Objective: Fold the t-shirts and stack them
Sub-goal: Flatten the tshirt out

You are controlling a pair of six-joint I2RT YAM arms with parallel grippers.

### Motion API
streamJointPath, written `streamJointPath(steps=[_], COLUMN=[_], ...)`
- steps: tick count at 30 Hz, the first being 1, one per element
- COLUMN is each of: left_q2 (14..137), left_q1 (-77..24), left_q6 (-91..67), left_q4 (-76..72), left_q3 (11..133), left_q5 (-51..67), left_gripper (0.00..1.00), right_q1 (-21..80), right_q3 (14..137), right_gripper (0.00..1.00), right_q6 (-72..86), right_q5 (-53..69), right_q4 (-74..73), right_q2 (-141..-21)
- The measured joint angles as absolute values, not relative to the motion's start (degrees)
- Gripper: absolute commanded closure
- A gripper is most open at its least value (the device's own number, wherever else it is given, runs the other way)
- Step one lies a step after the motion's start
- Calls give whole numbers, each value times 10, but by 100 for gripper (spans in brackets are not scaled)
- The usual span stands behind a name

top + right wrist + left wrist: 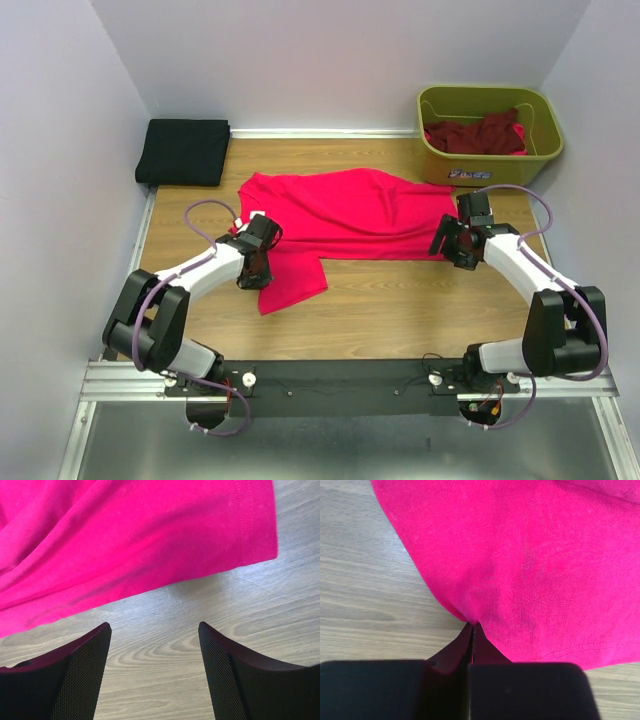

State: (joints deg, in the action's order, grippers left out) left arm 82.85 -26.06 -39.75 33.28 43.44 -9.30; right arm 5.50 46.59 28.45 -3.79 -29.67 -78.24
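A bright pink-red t-shirt (350, 212) lies spread across the middle of the table, with one part hanging toward the near side (292, 280). My left gripper (262, 246) is at its left edge. In the left wrist view the jaws meet at the tip (472, 626), and the pink cloth (530, 555) puckers into them. My right gripper (447, 246) is at the shirt's right end. It stands open (155, 630) over bare wood, just short of the hemmed edge (125, 545). A folded black t-shirt (185, 150) lies at the back left. Dark maroon t-shirts (478, 133) fill the tub.
The olive-green tub (545, 140) stands at the back right corner. Walls close in the table on the left, back and right. Bare wood (400, 310) runs between the shirt and the arm bases.
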Motion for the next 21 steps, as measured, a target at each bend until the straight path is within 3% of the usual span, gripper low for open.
streamJointPath(steps=[11,21], left_q2=[811,751], left_q1=[-261,-261], left_q6=[-402,-397], left_q4=[387,409], left_q3=[463,473], left_q5=[-107,-113], left_gripper=[100,100], right_q1=[45,-14], right_q3=[466,466], right_gripper=[21,25], right_q6=[292,307], right_q5=[-103,-150], right_q4=[-297,-296], right_q2=[-794,-819])
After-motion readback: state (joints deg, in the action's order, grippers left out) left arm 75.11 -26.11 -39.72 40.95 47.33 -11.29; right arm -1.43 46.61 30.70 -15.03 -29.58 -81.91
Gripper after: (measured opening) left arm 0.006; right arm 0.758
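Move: The pink t-shirt's sleeve is already pinched by its left edge in the left hand, the flap's middle some 9 cm to that hand's right and about level with it in reach; the white tag lies about 20 cm ahead. The shirt's near right corner is roughly 6 cm right of the open right hand, 3 cm farther out and 4 cm below. From the right hand, the green bin stands about 30 cm ahead and 10 cm right. The sleeve's edge stays pinched in the left hand's shut fingers and is raised about 4.5 cm off the table, nearly straight up after a short pause. Meanwhile the right hand, empty and wide open, slides about 7 cm right towards the shirt's near right corner, sinking slightly while turning some 15 degrees clockwise and rolling its left side down. ##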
